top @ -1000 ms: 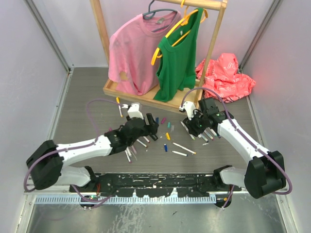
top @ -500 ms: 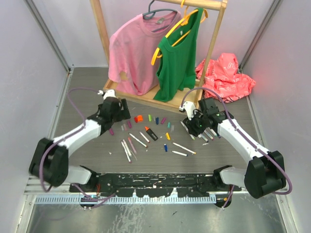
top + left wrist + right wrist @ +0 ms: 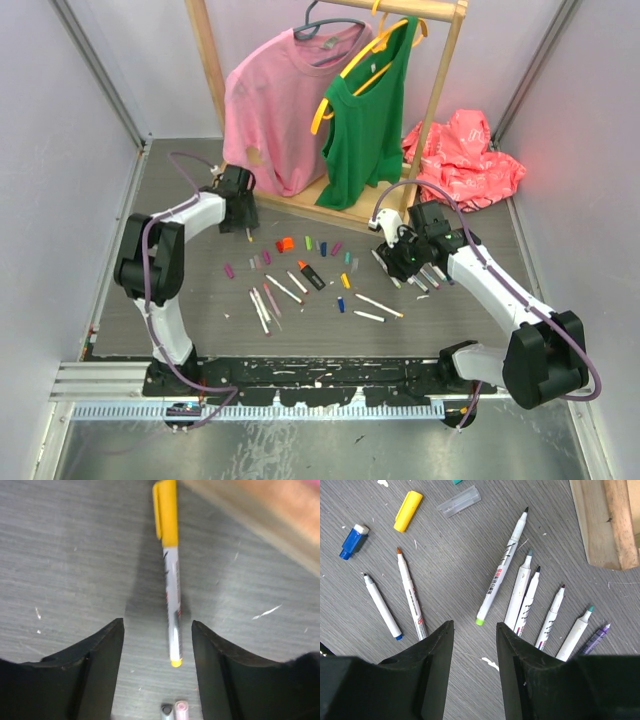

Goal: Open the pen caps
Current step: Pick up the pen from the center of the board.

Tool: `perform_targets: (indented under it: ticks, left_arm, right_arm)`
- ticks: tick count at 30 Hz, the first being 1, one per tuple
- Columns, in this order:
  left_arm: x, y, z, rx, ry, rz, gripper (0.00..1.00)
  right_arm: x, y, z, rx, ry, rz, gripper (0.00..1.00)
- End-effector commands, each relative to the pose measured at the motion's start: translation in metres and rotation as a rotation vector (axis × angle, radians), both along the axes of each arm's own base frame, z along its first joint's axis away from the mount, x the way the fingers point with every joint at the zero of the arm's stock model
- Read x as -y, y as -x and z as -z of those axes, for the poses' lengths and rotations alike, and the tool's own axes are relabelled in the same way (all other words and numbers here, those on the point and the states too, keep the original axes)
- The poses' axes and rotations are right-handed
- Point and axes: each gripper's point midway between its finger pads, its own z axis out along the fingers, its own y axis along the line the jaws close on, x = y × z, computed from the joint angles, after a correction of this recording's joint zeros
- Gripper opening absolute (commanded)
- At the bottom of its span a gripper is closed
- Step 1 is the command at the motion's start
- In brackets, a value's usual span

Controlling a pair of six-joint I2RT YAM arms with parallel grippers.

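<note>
A white marker [image 3: 173, 605] with a yellow pen cap [image 3: 165, 510] still on it lies on the table by the rack's base. My left gripper [image 3: 157, 625] hangs over its rear end, open, with the barrel between the jaws and touching neither. In the top view the left gripper [image 3: 240, 213] is at the back left. Loose pen caps lie mid-table: orange [image 3: 286, 243], green [image 3: 308, 242], yellow [image 3: 345, 281]. My right gripper [image 3: 475, 625] is open and holds nothing, above uncapped markers [image 3: 520, 592]. A yellow cap [image 3: 408, 511] and a blue cap [image 3: 353, 536] lie nearby.
A wooden clothes rack base [image 3: 262, 196] with a pink shirt [image 3: 275, 100] and a green top [image 3: 368, 120] stands at the back. A red cloth [image 3: 465, 155] lies back right. Bare white markers [image 3: 265, 300] are scattered in front. Grey walls close in both sides.
My left arm has swung from the middle of the pens out to the back left, beside the rack base, and now sits over the yellow-capped marker. The right arm has not moved.
</note>
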Motion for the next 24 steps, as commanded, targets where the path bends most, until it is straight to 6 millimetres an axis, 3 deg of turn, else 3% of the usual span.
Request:
perform_targets:
  ticks: [1, 9, 16, 21, 24]
  left_arm:
    - [-0.005, -0.015, -0.006, -0.050, -0.067, 0.000, 0.53]
    - [-0.013, -0.018, 0.008, -0.123, -0.142, -0.008, 0.31]
    - [-0.011, -0.013, 0.013, -0.138, -0.120, 0.003, 0.02]
    - [-0.014, -0.004, 0.013, -0.110, -0.073, -0.016, 0.00]
    - [-0.011, 0.000, -0.001, -0.034, -0.015, -0.020, 0.00]
  right_arm:
    - [-0.004, -0.007, -0.009, 0.035, -0.024, -0.012, 0.45]
    - [-0.005, -0.006, -0.009, 0.034, -0.026, -0.014, 0.45]
    - [-0.005, -0.006, -0.009, 0.036, -0.027, -0.017, 0.45]
    - [-0.007, -0.004, -0.010, 0.028, -0.042, -0.028, 0.45]
    - [-0.012, 0.000, -0.012, 0.020, -0.065, -0.051, 0.45]
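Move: The yellow-capped pen lies lengthwise between the left hand's open fingers, its middle about 3 cm ahead, 1 cm right and 1 cm below. The tray's near edge is some 10 cm ahead and 1 cm right, by the pen's cap. The purple cap sits about 7 cm back and 5 cm right, the orange cap some 4 cm back and 11 cm right. From the idle right hand, the pen is about 18 cm ahead, 39 cm left and 8 cm below. The pen's white barrel, between its yellow cap and its tail end, is what the left fingers close on: from well open they shut fully and pinch it from both sides. The hand first slides forward along the pen about 3 cm and sinks just under 1 cm, tilting slightly; once shut, it eases back and a little left, keeping its grip. ##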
